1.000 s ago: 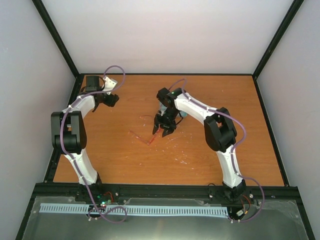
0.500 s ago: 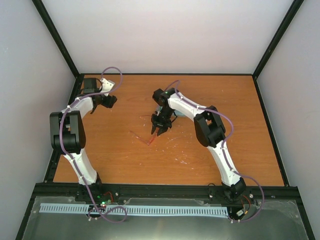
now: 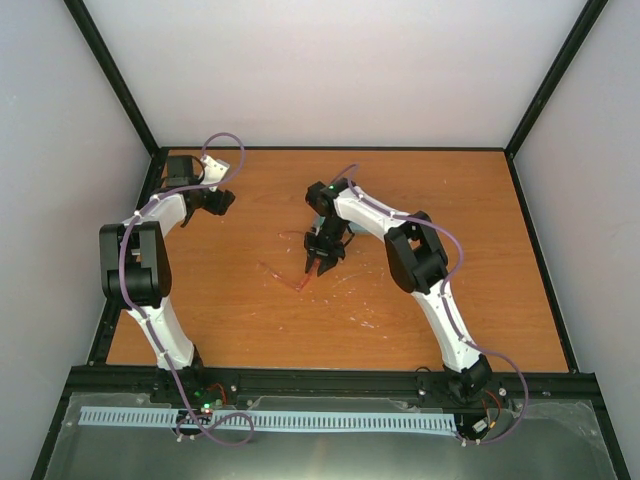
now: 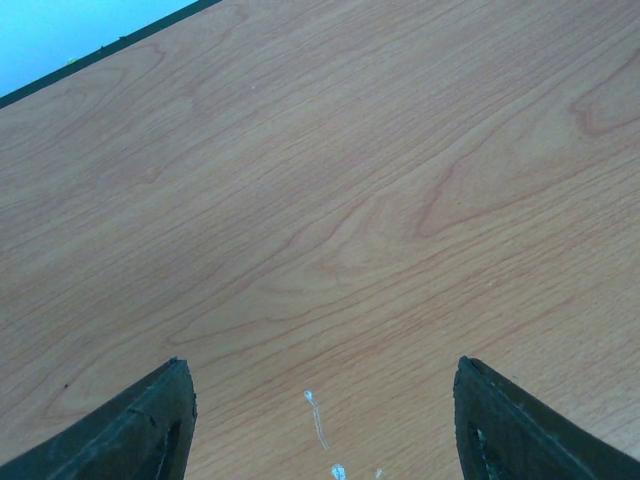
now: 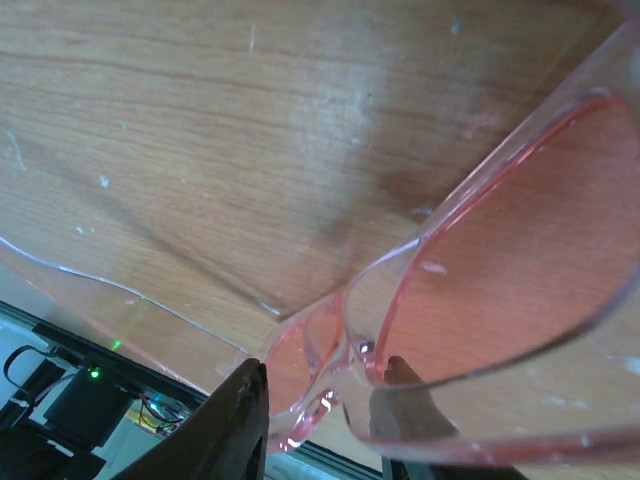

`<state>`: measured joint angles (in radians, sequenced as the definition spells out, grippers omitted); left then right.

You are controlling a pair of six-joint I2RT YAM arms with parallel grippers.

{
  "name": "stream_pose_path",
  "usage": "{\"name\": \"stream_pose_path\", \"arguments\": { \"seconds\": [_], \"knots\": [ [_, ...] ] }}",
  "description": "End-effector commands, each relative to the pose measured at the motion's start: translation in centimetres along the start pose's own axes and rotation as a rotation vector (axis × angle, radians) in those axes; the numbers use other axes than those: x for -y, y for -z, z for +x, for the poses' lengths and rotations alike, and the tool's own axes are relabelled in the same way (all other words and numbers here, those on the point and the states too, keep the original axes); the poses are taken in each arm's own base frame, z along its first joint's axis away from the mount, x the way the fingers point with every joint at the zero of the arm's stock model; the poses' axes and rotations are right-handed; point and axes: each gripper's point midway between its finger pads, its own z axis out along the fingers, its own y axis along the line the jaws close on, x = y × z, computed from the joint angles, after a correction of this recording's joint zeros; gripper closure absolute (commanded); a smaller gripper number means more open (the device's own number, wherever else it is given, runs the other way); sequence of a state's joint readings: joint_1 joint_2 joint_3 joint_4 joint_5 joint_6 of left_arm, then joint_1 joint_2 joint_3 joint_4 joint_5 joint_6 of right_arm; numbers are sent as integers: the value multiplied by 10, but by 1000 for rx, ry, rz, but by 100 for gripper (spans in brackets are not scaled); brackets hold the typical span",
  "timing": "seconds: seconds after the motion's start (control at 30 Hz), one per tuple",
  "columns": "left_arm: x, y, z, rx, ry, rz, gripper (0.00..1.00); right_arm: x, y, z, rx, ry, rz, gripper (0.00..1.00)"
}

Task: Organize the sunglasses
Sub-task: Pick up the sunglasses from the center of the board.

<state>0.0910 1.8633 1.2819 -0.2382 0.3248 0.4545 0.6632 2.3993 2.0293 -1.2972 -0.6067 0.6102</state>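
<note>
The sunglasses (image 3: 303,279) are a thin translucent pink frame near the middle of the wooden table (image 3: 450,300). In the right wrist view their pink lenses and nose bridge (image 5: 480,290) take up the right and lower part of the frame. My right gripper (image 3: 320,262) sits over them, with its two dark fingers close on either side of the bridge (image 5: 320,400). My left gripper (image 3: 225,200) is at the far left of the table. It is open and empty over bare wood (image 4: 320,420). The grey case is not in view.
A small pale blue patch (image 3: 318,218) shows under the right arm's wrist; I cannot tell what it is. Black frame rails (image 3: 330,149) edge the table, and white walls rise behind and at both sides. White scratches mark the wood (image 3: 365,320).
My right arm has swung its wrist and elbow a little to the left, and the gripper has closed in over the sunglasses. The left gripper has shifted slightly left.
</note>
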Motion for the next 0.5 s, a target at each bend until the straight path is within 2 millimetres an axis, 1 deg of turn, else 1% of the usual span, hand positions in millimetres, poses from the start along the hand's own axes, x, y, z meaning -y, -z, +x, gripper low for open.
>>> {"name": "stream_pose_path", "arguments": {
  "seconds": [0.0,0.1,0.13,0.2,0.27,0.3,0.4,0.47],
  "knots": [
    [-7,3,-13,45,9,-6,30,5,-3,-4,0,0,31,67],
    [-7,3,-13,46,11,-3,30,9,-2,-9,13,-4,37,67],
    [-7,3,-14,48,10,-3,30,9,-1,-11,17,-5,35,68],
    [-7,3,-15,51,9,0,30,9,1,-13,25,-4,36,78],
    [-6,3,-17,55,9,7,30,8,5,-15,38,3,39,93],
    [-5,3,-18,58,8,14,30,6,7,-16,47,9,42,97],
    [2,5,-24,79,12,60,30,4,14,-19,73,31,47,97],
    [10,7,-29,98,14,109,32,0,21,-22,100,57,48,97]
  ]
}}
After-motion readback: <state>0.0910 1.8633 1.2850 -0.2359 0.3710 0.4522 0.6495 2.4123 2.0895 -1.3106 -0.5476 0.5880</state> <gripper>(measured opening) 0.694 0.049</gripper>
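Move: The open sunglasses lie with their front frame at my right fingers, the bridge about 1 cm below the point between them. The arms trail off to my left, so the middle of the sunglasses is some 6 cm left, level ahead and about 1 cm down. The pale blue cloth, half hidden by my arm, sits roughly 12 cm ahead and 7 cm right. From my left hand the sunglasses are about 20 cm back, 19 cm right and 8 cm below. With my part-open right fingers astride the front frame, I settle barely half a centimetre down and to the right, then shut them nearly fully and pinch the sunglasses by the bridge. As they close I draw my hand forward towards the cloth, about 2 cm in all, rising slightly from the low point. ##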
